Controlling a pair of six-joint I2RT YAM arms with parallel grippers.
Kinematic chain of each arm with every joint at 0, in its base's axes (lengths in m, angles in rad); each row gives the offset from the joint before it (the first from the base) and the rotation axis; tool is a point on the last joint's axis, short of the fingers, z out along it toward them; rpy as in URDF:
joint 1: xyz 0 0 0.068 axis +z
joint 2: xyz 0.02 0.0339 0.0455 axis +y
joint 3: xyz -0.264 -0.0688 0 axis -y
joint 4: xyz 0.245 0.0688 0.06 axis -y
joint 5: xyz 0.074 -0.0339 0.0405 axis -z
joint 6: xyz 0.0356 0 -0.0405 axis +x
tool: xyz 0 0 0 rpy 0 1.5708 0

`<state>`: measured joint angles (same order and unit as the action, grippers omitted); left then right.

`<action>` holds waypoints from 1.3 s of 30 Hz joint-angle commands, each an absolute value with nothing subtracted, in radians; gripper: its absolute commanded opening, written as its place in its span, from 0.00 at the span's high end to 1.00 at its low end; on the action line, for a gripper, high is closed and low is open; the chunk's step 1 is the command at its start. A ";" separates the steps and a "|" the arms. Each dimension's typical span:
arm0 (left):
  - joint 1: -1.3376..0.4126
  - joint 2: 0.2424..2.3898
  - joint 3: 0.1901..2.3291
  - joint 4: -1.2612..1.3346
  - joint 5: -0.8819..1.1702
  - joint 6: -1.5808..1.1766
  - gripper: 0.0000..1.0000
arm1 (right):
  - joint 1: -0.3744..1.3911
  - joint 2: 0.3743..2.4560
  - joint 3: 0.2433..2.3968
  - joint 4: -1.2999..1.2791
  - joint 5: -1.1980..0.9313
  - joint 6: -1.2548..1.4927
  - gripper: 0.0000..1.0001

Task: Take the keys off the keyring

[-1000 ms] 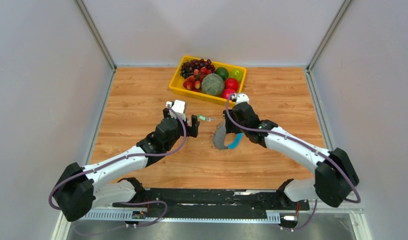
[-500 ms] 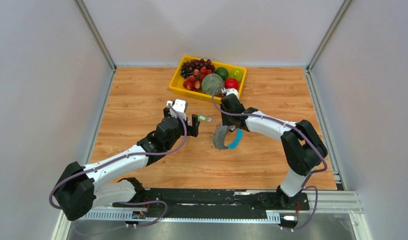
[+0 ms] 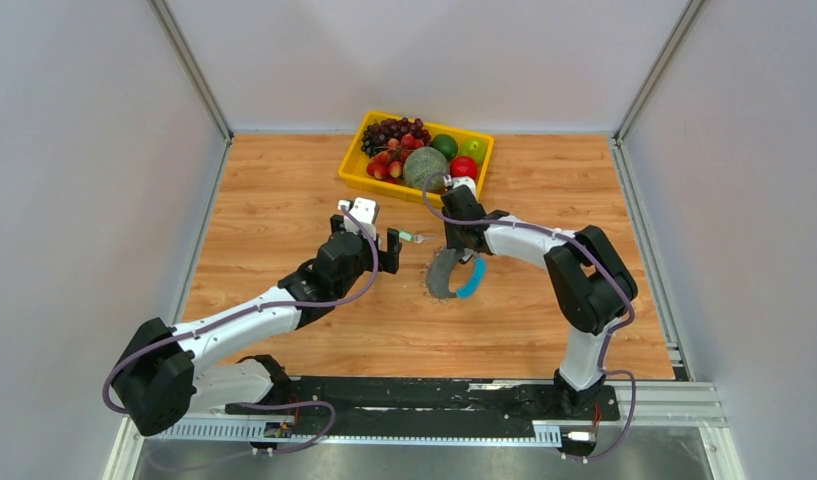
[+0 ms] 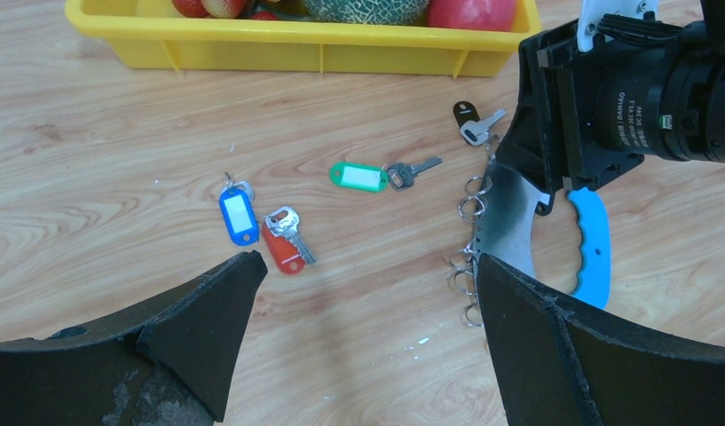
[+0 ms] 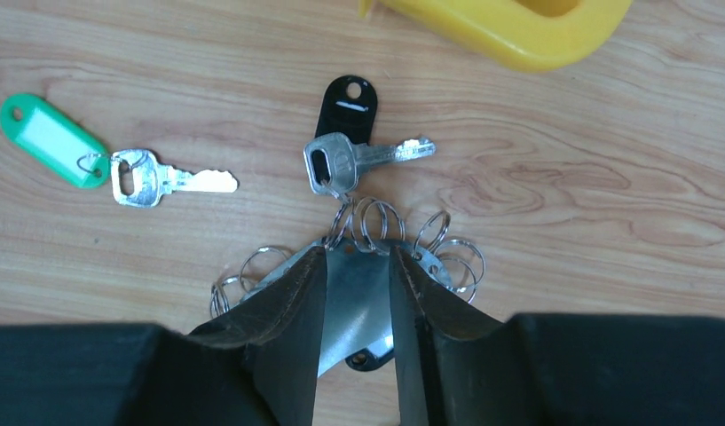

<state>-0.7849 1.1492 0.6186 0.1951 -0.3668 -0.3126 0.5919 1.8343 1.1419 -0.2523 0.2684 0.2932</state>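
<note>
The keyring is a grey metal band [image 3: 443, 272] with a blue section [image 3: 472, 281] and small split rings along its edge. My right gripper [image 5: 358, 253] stands on its far end, fingers [image 5: 287, 302] narrowly apart with the grey band [image 5: 358, 297] between them. A black-tagged key [image 5: 348, 108] hangs on one ring. A green-tagged key [image 4: 360, 177] lies loose left of the keyring [image 4: 505, 222]. Blue [image 4: 238, 216] and red [image 4: 282, 251] tagged keys lie loose further left. My left gripper [image 4: 367, 275] is open and empty, above bare wood near these loose keys.
A yellow fruit tray [image 3: 352, 176] with grapes, a melon and apples stands just beyond the keys, close behind my right gripper [image 3: 462, 243]. Its near wall shows in the left wrist view [image 4: 296, 55]. Grey walls enclose the wooden table.
My right arm's elbow has swung in towards the middle, and its gripper has shifted slightly far-left on the keyring. My left gripper has barely moved.
</note>
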 commanded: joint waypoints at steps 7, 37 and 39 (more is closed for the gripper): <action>-0.784 1.149 0.663 0.206 -0.360 -0.327 0.00 | 0.580 1.933 1.234 -0.198 0.265 0.280 0.70; -0.777 1.233 0.659 0.332 0.026 -0.298 0.00 | 0.624 1.078 0.910 -0.147 -0.162 0.261 1.00; -0.777 1.222 0.648 0.351 0.060 -0.284 0.00 | 0.624 1.055 0.908 -0.161 -0.200 0.277 1.00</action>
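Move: The far rim of the keyring's grey plate, where its small rings hang, lies about 2 cm ahead of the right hand, 1 cm to its left and 1 cm lower. The black-tagged key sits some 5 cm ahead and 2 cm left, the green-tagged key 3 cm ahead and 10 cm left; the blue handle is about 6 cm back and 2 cm right. From the left hand the rim is roughly 9 cm ahead, 17 cm right and 14 cm below. The right hand noses about 2 cm forward and 1 cm down over the rim of the keyring, shuts its partly open fingers to pinch it there, then lifts it some 20 cm while drawing back about 11 cm, fingertips tipping up, its left side rising and the hand swinging counter-clockwise. The left hand waits wide open, then late on slides about 5 cm right and 2 cm back towards the hanging plate, turning some 15 degrees clockwise, without gripping anything. ##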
